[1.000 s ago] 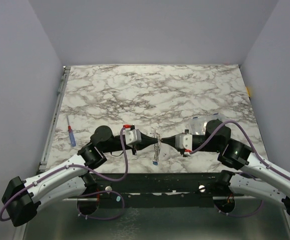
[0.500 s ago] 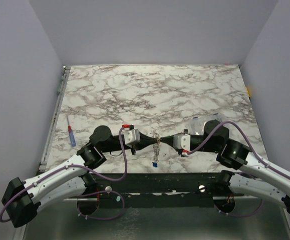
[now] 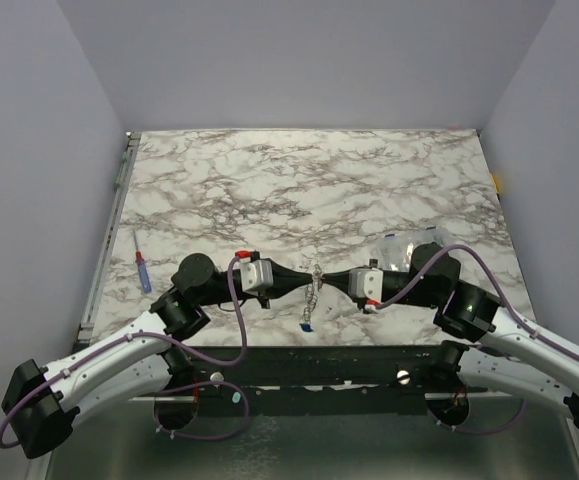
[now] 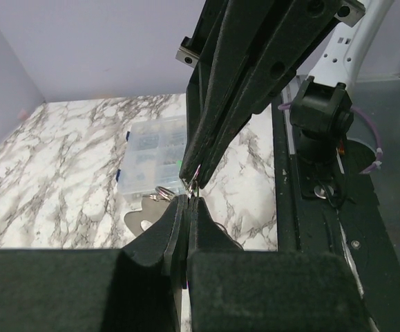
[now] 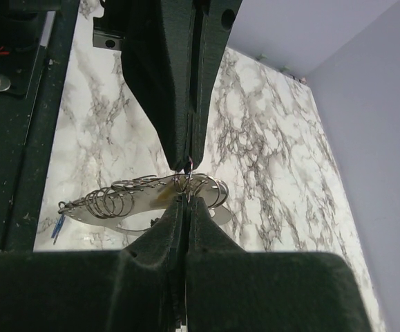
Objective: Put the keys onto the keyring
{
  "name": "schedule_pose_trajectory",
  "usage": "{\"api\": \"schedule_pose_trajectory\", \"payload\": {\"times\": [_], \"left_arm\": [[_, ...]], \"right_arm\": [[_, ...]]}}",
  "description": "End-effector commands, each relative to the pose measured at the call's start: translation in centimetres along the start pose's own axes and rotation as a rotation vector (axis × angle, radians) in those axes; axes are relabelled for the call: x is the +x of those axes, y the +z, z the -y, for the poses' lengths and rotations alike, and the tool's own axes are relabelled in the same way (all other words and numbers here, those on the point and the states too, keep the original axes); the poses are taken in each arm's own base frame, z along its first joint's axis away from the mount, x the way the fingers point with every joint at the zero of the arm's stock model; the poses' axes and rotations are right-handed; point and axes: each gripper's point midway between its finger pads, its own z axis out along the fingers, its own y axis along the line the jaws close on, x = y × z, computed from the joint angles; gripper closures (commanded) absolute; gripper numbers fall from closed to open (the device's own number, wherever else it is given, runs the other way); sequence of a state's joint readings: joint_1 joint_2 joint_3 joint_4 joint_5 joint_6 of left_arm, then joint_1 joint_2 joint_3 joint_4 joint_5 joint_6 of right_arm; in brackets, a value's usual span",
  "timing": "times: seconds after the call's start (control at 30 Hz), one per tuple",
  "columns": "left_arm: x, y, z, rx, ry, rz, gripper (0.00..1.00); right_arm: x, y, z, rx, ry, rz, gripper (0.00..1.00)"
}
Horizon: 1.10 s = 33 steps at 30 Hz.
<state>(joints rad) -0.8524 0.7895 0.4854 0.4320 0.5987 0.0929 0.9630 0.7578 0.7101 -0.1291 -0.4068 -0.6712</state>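
The keyring (image 3: 315, 285) hangs well above the table, towards its near edge, between my two grippers, which meet tip to tip. It is a silvery metal piece (image 5: 141, 200) carrying several small wire rings. The rings run along it to one blue key (image 3: 308, 326), whose blue tip (image 5: 56, 229) also shows in the right wrist view. My left gripper (image 3: 308, 277) is shut on a ring of it, fingertips (image 4: 179, 207) pressed together. My right gripper (image 3: 325, 279) is shut on it from the other side (image 5: 188, 202). No other keys show.
A small clear plastic box (image 3: 404, 247) sits just behind the right wrist, and shows past the jaws (image 4: 153, 155) in the left wrist view. A red-and-blue screwdriver (image 3: 143, 271) lies near the table's left edge. The black mounting rail (image 3: 299, 360) runs along the near edge.
Both grippers have barely moved, still tip to tip. The rings and blue key have swung a little left.
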Motion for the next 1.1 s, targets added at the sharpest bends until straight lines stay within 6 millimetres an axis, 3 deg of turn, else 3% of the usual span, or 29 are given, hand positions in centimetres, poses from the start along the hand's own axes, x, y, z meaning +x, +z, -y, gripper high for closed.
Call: {"api": "schedule_pose_trajectory", "payload": {"times": [0.0, 0.73, 1.07], "left_arm": [[-1.8, -0.1, 0.1, 0.009, 0.035, 0.063, 1.00], [-2.3, -0.2, -1.1, -0.069, 0.024, 0.102, 1.00], [-2.6, -0.3, -1.0, -0.069, 0.027, 0.112, 1.00]], "right_arm": [[-0.1, 0.0, 0.1, 0.020, 0.003, 0.007, 0.99], [-2.1, 0.7, -0.8, -0.045, 0.091, 0.095, 0.98], [-3.1, 0.7, 0.1, -0.027, 0.119, 0.109, 0.69]]}}
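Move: The small wire ring of the keyring is held where the two sets of fingertips meet: about 1 cm to the right hand's left and, for the left hand, about 1 cm to its right, level with both. Counted from the right hand, the metal plate hangs some 5 cm below, 3 cm back and 1 cm left; the blue key hangs about 6 cm back, 2 cm left and 7 cm below. Leftward and back by about 1 cm in all, the right hand eases in towards the left fingertips, rolling some 5 degrees about its own fingers, and near the end opens them by roughly a quarter, letting go of the wire ring. The left hand stays shut on the ring and rises about 1 cm. ##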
